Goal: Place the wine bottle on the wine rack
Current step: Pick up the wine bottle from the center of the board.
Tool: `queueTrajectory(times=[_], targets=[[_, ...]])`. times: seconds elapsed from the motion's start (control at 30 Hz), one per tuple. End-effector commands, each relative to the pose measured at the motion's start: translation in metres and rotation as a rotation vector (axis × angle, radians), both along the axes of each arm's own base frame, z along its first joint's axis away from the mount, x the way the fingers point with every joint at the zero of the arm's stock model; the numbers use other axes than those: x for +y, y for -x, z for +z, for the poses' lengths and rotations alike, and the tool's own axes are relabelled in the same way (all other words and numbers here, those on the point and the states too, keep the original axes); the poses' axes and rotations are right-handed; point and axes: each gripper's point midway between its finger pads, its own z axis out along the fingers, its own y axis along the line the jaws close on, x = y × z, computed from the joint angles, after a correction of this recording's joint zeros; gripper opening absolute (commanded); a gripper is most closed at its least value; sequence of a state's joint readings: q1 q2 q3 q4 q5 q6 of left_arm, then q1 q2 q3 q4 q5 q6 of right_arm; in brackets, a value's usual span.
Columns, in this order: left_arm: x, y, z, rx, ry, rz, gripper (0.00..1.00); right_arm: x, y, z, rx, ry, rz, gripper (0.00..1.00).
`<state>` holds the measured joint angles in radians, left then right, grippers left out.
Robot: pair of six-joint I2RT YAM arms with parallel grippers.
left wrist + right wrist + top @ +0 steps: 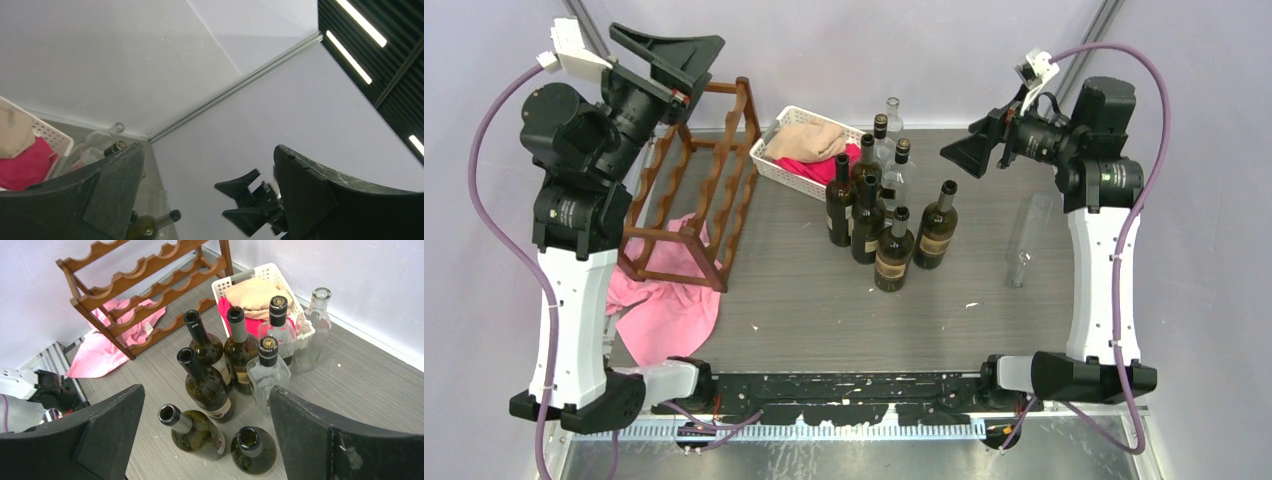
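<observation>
Several dark green wine bottles [894, 250] stand upright in a cluster mid-table, seen from above in the right wrist view [204, 387]. The reddish-brown wine rack [674, 237] stands at the left rear with its tiers bare [107, 292]. My left gripper [694, 70] is raised above the rack's top, open and holding nothing [207, 150]. Raised at the right rear, my right gripper [959, 143] points at the cluster; it is open and holding nothing [206, 390]. Two green bottles [252, 447] stand nearest below its fingers.
A white basket [796, 172] with beige and red cloth sits behind the bottles. Clear glass bottles [312, 330] stand among and behind the green ones; another clear bottle [1027, 240] lies on its side at the right. A pink cloth [669, 300] lies under and in front of the rack.
</observation>
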<state>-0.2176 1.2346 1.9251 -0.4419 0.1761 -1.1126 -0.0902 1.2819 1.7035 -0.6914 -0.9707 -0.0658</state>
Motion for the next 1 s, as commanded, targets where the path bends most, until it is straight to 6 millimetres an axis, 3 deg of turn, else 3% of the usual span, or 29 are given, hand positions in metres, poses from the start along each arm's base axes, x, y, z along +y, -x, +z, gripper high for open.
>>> queueTrajectory(times=[0.0,0.1,0.17,0.27,0.33,0.47,0.57,0.97], targets=[[-0.004,0.017,0.008,-0.243,-0.215,0.001,1.0,0.007,0.003,0.01,0.022,0.086,0.024,1.0],[-0.025,0.021,-0.03,-0.28,-0.389,-0.121,0.99,0.026,0.007,-0.012,0.08,0.257,0.077,1.0],[-0.03,0.018,-0.07,-0.185,-0.526,-0.189,0.98,0.039,0.01,-0.026,0.104,0.341,0.11,1.0],[-0.021,0.008,-0.132,-0.026,-0.705,-0.183,0.97,0.059,0.015,-0.035,0.085,0.377,0.161,1.0],[-0.012,0.002,-0.156,0.028,-0.781,-0.162,0.95,0.071,0.017,-0.039,0.051,0.405,0.194,1.0],[-0.003,-0.017,-0.186,0.088,-0.887,-0.139,0.94,0.094,0.01,-0.053,0.03,0.434,0.244,1.0],[0.007,-0.037,-0.21,0.18,-0.963,-0.108,0.87,0.104,-0.002,-0.055,0.032,0.426,0.233,1.0],[0.075,-0.125,-0.284,0.54,-1.424,0.068,0.76,0.115,-0.015,-0.064,0.065,0.403,0.251,0.99]])
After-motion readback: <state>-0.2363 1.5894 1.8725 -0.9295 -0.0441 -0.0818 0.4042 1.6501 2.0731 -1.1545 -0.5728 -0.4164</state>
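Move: The wine bottle apparently aimed at, the dark one in the middle of the cluster, has its middle about 15 cm left of the right hand, 2 cm ahead and some 29 cm below. At the same height stand the right bottle, 2 cm left and level with the hand; the front bottle, 10 cm left and 5 cm back; and the left bottle, 20 cm left and 6 cm ahead. From the left hand, the middle bottle lies roughly 24 cm right, 3 cm ahead, 46 cm below. Leftward and then down, the right hand swings about 11 cm across the right bottle's side of the cluster and sinks some 8 cm towards the middle bottle's neck, tipping its fingers about 25 degrees steeper and keeping them wide open. The left hand drops nearly 30 cm, later reaching 11 cm forward, to the rack's right side, rolling left side up about 70 degrees and partly closing. ##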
